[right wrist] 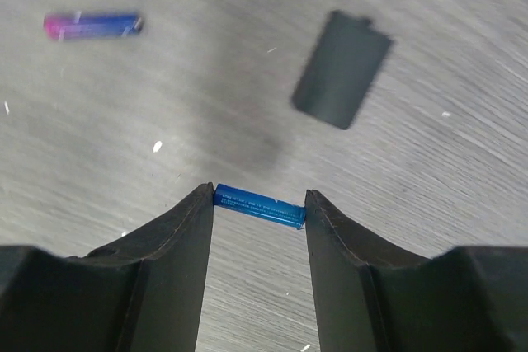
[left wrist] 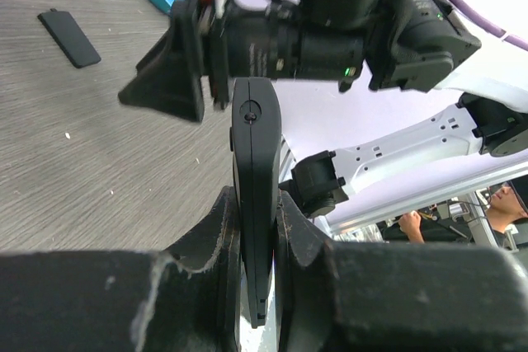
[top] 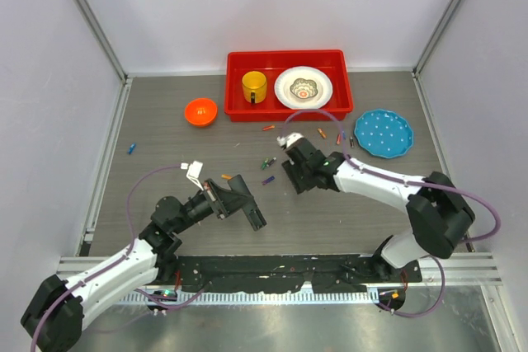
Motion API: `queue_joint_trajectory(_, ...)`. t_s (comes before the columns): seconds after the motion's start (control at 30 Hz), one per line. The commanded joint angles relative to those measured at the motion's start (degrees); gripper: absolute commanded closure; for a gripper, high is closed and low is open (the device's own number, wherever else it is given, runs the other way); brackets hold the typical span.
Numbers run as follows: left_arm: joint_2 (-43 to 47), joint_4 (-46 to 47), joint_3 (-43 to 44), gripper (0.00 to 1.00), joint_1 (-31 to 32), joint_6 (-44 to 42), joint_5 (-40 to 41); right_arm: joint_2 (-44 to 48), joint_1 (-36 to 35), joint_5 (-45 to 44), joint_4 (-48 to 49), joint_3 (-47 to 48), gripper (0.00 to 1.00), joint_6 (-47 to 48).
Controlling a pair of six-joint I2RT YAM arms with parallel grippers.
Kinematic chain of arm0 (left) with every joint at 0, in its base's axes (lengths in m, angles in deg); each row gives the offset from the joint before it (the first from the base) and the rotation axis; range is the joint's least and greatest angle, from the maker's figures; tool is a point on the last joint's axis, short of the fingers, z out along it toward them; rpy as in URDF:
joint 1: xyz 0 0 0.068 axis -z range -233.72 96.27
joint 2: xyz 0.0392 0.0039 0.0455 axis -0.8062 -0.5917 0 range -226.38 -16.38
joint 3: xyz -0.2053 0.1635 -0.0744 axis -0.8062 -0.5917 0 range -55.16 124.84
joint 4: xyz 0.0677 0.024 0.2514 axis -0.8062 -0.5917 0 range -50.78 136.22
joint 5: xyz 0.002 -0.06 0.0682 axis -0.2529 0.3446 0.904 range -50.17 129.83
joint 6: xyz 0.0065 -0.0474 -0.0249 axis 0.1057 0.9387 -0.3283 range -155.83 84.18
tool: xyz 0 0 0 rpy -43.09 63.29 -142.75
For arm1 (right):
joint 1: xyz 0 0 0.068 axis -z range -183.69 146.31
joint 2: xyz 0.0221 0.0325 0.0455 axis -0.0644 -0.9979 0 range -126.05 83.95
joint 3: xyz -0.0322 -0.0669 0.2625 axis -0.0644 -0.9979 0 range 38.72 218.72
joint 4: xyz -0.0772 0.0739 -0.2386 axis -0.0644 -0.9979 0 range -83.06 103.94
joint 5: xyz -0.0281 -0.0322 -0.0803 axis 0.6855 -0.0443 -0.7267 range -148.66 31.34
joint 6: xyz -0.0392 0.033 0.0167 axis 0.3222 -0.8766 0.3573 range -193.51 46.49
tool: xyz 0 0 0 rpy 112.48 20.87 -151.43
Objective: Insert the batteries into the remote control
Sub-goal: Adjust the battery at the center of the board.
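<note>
My left gripper (top: 224,201) is shut on the remote control (top: 250,208), a slim black bar. In the left wrist view the remote control (left wrist: 256,195) stands edge-on, pinched between the two fingers of the left gripper (left wrist: 257,232). Just beyond its tip hovers my right gripper (top: 295,172). In the right wrist view the right gripper (right wrist: 259,210) is shut on a blue battery (right wrist: 259,205), held end to end between its fingertips above the table. A purple-and-blue battery (right wrist: 92,25) lies on the table between the two grippers. Other loose batteries (top: 268,161) lie scattered mid-table.
A flat black battery cover (right wrist: 341,68) lies on the table. At the back stands a red tray (top: 239,63) with a yellow mug (top: 254,86) and a white bowl (top: 304,88). An orange bowl (top: 200,110) sits left of the tray, a blue plate (top: 384,133) right.
</note>
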Motion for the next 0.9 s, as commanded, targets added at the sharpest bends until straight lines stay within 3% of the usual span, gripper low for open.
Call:
queue_joint_trajectory(0.0,0.87,-0.15,0.22,1.00,0.20,-1.15,0.00,-4.56,-4.91,-3.01,-2.54,0.95,0.99,18.19)
queue_joint_trajectory(0.2,0.79,-0.69,0.40,1.00,0.20,-1.50,0.17,0.79,-7.11,-3.38,4.75,-4.76,0.99,27.95)
queue_joint_trajectory(0.33,-0.18,1.33,0.05,1.00,0.20,-0.98,0.35,1.76,-5.19,-1.71,4.67,-5.38,0.99,31.39)
queue_joint_trajectory(0.6,0.34,1.86,-0.92,1.00,0.20,-0.01,-0.27,-2.54,-2.37,5.06,4.49,-4.15,0.96,26.48)
queue_joint_trajectory(0.87,1.93,0.02,-0.83,1.00,0.20,-0.36,0.61,-6.14,-2.19,5.24,-0.24,-0.90,0.86,20.06)
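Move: The bare board where my right hand is taking the blue battery lies about 6 cm below it, 2 cm back and 1 cm right. From that hand, the black battery cover sits 5 cm ahead and 1 cm right, the purple battery 3 cm ahead and 10 cm left, and the green batteries about 8 cm ahead and 10 cm left, all down on the board. From my left hand, that spot is some 18 cm right, 5 cm ahead and 18 cm down. I keep the blue battery pinched between my right fingertips and swing it down and back from the cover, twisting the wrist some 25 degrees counter-clockwise and dipping its left side about 15. After a shallow rise and a slight reach forward, I sink again, ending about 5 cm lower, close over the bare board; contact there can't be made out. ##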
